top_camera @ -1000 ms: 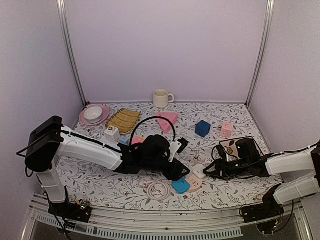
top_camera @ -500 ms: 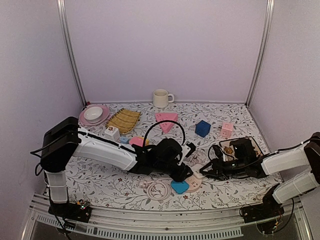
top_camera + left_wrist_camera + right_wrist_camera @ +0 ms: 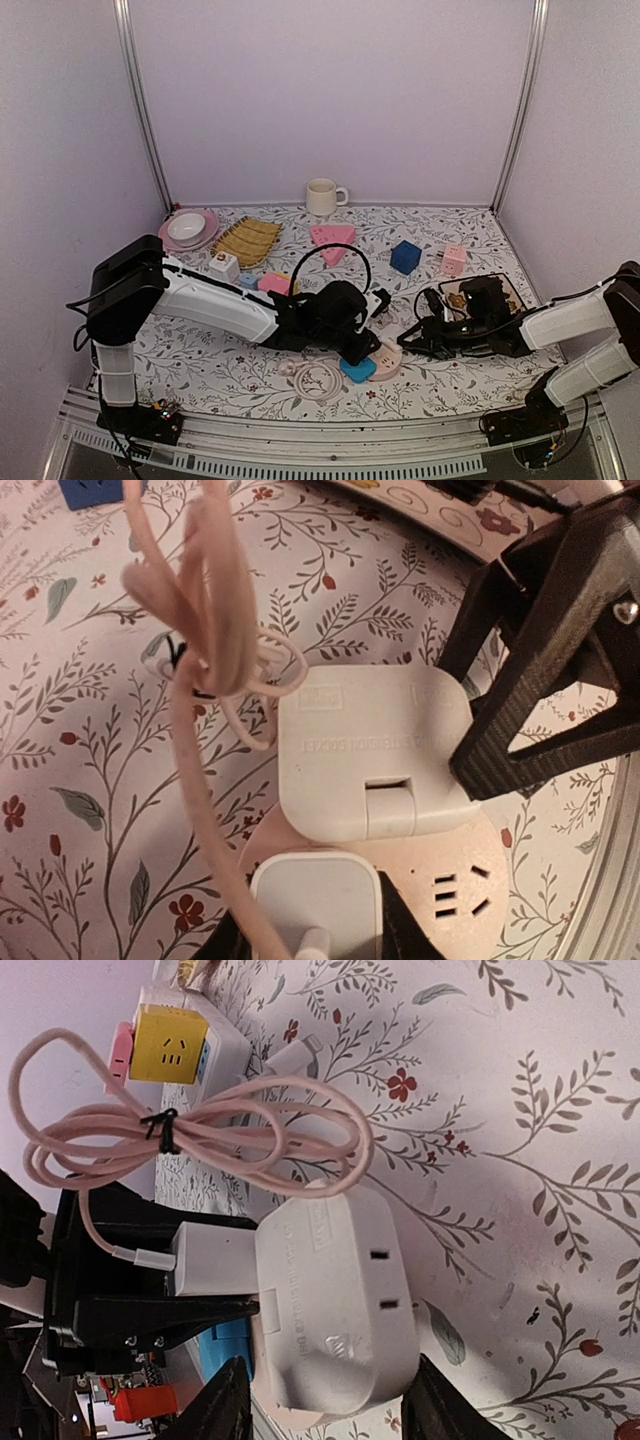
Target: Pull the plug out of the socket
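Note:
A white socket block (image 3: 370,750) lies on a round pink base (image 3: 480,880). A white plug (image 3: 315,900) with a pink cable (image 3: 185,700) is plugged into its side. My left gripper (image 3: 315,938) is shut on the plug, one black finger on each side. My right gripper (image 3: 330,1370) is closing on the socket block (image 3: 330,1305), and its finger (image 3: 550,680) shows in the left wrist view. In the top view the left gripper (image 3: 372,345) and the right gripper (image 3: 408,345) meet at the socket block (image 3: 393,348) near the table's front centre.
A blue piece (image 3: 357,369) and a coiled cable (image 3: 315,380) lie just left of the socket. A yellow cube socket (image 3: 170,1050) lies beyond it. Farther back stand a mug (image 3: 322,196), a pink plate (image 3: 187,229), a blue cube (image 3: 405,257) and a pink cube (image 3: 454,260).
My left arm has reached down and its gripper has closed in on the plug. My right gripper has shifted slightly left onto the socket block.

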Motion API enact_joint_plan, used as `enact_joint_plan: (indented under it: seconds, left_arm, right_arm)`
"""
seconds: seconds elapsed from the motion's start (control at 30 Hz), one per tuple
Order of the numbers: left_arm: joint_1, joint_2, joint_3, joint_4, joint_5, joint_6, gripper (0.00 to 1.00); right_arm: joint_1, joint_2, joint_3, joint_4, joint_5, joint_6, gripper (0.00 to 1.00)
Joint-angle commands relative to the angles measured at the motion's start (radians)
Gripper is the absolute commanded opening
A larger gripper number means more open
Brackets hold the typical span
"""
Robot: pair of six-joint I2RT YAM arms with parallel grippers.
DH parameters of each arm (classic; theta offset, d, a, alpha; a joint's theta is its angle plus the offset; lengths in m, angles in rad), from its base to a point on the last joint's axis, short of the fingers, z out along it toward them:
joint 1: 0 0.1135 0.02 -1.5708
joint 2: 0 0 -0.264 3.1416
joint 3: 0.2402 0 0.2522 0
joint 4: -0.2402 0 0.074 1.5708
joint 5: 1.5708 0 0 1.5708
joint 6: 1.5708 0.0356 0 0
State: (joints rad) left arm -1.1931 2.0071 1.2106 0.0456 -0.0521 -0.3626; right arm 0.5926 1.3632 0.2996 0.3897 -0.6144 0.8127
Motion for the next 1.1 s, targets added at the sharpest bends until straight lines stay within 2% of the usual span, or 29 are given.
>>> enact_joint_plan:
  seconds: [0.0,0.17,0.23,0.43,0.63,0.7,0.8,0.9,1.07]
  left_arm:
    - [-0.006,0.015,0.005,0.0,-0.003,0.01,0.1]
    - [-0.006,0.009,-0.006,0.018,-0.007,0.02,0.0]
    - [-0.007,0.012,-0.005,0.022,-0.01,0.024,0.0]
    - [-0.005,0.032,0.006,0.026,-0.052,0.033,0.0]
    - [-0.003,0.051,0.031,0.033,-0.098,0.057,0.0]
    - [-0.001,0.052,0.029,0.048,-0.108,0.061,0.0]
    - [0.009,0.058,0.031,0.052,-0.118,0.062,0.0]
    - [0.021,0.062,0.027,0.055,-0.137,0.069,0.0]
    - [0.042,0.061,0.003,0.065,-0.149,0.081,0.0]
  right_arm:
    - [0.01,0.051,0.009,0.082,0.043,0.009,0.53]
    - [0.01,0.096,0.014,0.161,0.047,0.049,0.53]
    - [0.011,0.101,0.021,0.197,0.032,0.075,0.52]
    - [0.016,0.071,0.037,0.245,-0.031,0.129,0.29]
    - [0.025,0.057,0.028,0.245,-0.029,0.149,0.26]
    - [0.024,0.079,0.024,0.258,-0.031,0.152,0.22]
    - [0.024,0.116,0.009,0.331,-0.056,0.184,0.11]
    - [0.024,0.133,0.0,0.412,-0.08,0.235,0.04]
    - [0.02,0.142,-0.007,0.535,-0.113,0.315,0.03]
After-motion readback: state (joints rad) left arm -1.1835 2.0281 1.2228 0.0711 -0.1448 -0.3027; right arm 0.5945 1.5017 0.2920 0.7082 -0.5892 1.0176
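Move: The white adapter that the right hand goes for lies about 3 cm to its left, level to 1 cm ahead and some 1 cm lower. The round pink socket is about 4 cm left and 4 cm back of this hand, 3 cm below; the small white plug that the left fingers already hold stands 7 cm left, 1 cm back. From the left hand the adapter is about 5 cm right and 2 cm ahead, 1 cm below. Forward, about 2.5 cm in all, goes the right hand, first dipping 1 cm, then climbing past its start and easing left to the adapter, while its fingers close from half open and clamp the adapter's right-hand edge, one finger on its top face. The hand turns a little, near 10 degrees. Meanwhile the left hand keeps its grip on the small plug and drifts 2 cm forward at the same height. ##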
